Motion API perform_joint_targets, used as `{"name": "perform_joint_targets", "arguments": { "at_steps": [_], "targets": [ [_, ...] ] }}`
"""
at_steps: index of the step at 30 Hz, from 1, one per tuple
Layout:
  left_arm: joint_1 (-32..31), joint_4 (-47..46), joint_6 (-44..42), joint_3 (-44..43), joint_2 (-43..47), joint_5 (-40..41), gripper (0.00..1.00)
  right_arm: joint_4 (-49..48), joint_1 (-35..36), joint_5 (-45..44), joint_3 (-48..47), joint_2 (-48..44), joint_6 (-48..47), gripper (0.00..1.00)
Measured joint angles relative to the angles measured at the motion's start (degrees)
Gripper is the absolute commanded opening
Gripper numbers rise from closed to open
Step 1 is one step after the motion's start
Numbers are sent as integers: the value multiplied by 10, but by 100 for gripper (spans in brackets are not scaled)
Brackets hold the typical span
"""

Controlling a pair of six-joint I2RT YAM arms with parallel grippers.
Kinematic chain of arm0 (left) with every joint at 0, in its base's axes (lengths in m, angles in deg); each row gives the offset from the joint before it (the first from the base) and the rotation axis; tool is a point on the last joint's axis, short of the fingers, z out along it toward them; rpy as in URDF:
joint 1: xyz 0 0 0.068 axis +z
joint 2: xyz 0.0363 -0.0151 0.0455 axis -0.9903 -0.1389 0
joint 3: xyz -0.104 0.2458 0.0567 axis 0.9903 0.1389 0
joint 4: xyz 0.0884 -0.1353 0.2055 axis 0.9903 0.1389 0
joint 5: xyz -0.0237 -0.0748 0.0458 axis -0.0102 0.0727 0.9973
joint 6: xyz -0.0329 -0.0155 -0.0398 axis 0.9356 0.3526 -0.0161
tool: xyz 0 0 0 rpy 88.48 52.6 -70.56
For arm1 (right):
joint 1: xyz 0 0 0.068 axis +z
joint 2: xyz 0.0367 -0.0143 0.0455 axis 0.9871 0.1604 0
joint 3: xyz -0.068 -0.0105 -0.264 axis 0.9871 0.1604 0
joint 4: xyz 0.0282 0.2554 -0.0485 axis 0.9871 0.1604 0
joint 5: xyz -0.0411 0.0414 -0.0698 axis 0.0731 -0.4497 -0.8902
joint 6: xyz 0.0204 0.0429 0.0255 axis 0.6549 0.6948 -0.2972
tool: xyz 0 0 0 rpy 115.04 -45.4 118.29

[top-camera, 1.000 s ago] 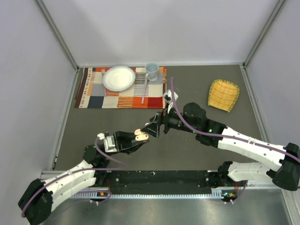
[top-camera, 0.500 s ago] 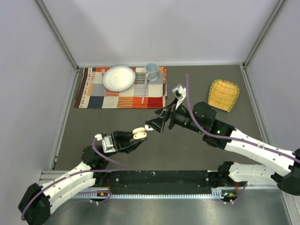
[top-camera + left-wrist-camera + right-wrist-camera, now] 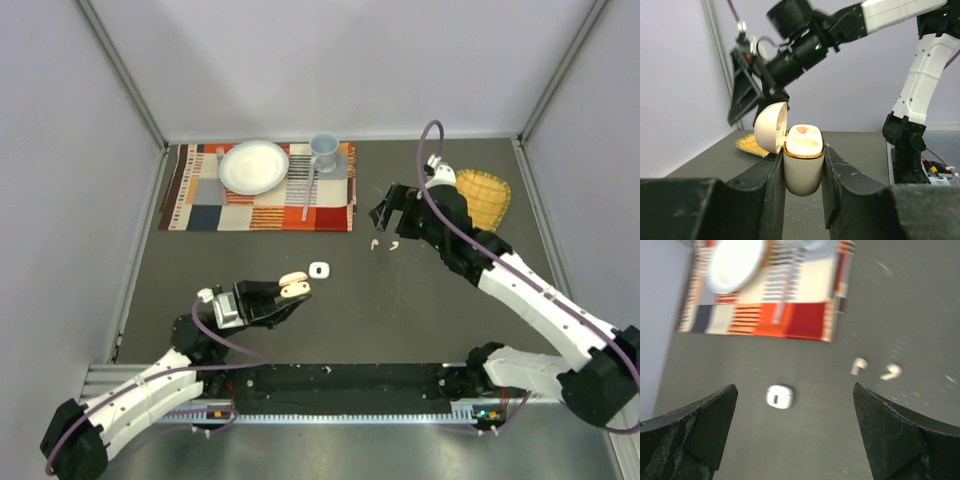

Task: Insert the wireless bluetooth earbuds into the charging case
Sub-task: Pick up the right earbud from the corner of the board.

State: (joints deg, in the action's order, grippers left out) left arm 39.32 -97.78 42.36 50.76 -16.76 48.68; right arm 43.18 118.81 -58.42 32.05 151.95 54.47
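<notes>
My left gripper [image 3: 296,288] is shut on a cream charging case [image 3: 802,160] with a gold rim, held upright above the table with its lid [image 3: 771,127] swung open. Two white earbuds [image 3: 376,244] [image 3: 393,245] lie side by side on the dark table; in the right wrist view they show blurred [image 3: 858,365] [image 3: 890,372]. A second, white closed case [image 3: 320,269] [image 3: 780,396] lies on the table between the two grippers. My right gripper [image 3: 385,212] hangs open and empty just behind the earbuds, its jaws wide apart [image 3: 795,435].
A striped placemat [image 3: 210,212] at the back left carries a white plate [image 3: 253,166], a blue mug [image 3: 324,148] and a knife [image 3: 309,190]. A yellow cloth [image 3: 478,200] lies at the back right, behind the right arm.
My right gripper has pulled away from the held case, swung back and to the right above the two earbuds, and opened wider. The white case on the table is now uncovered. My left gripper keeps its grip.
</notes>
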Motion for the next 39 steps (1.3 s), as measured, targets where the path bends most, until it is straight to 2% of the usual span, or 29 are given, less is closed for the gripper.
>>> {"name": "perform_joint_targets", "arguments": {
  "at_steps": [3,6,10,13,15,17,31,39],
  "targets": [
    [0,11,0,0,22,3,0,45,-54,-5,0,38,22,94],
    [0,29,-2,0,40,9,0,80,-87,-14,0,84,34,85],
    [0,47,-3,0,59,17,0,113,-101,-15,-5,154,43,62],
    [0,59,-5,0,67,25,0,138,-107,-19,-19,214,69,68],
    [0,64,-6,0,70,27,0,151,-109,-20,-29,245,87,68],
    [0,70,-7,0,71,28,0,161,-109,-23,-40,265,101,64],
    [0,95,-16,0,82,43,0,181,-131,-40,-100,328,236,61],
    [0,98,-17,0,84,47,0,193,-133,-41,-128,375,265,54]
  ]
}}
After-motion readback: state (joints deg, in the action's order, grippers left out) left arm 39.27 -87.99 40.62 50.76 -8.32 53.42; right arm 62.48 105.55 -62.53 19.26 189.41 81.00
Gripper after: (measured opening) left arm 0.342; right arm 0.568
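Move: The right earbud, farther right of the two loose ones, lies about 9 cm ahead of the right hand, 7 cm to its right and some 25 cm below. Its mate is about 5 cm to the left of that earbud, level with it; the white case on the table sits about 17 cm left of it and 7 cm nearer. From the left hand the right earbud is roughly 24 cm ahead, 26 cm right and 27 cm below. Down towards the right earbud drops the open right hand, about 20 cm, most of it quickly; it also heads forward and right, some 6 cm each. The wrist tips the fingers steeply down and turns clockwise by about 30 degrees, while the wide-open fingers narrow to a bit over half and stop short of the table, touching nothing. ##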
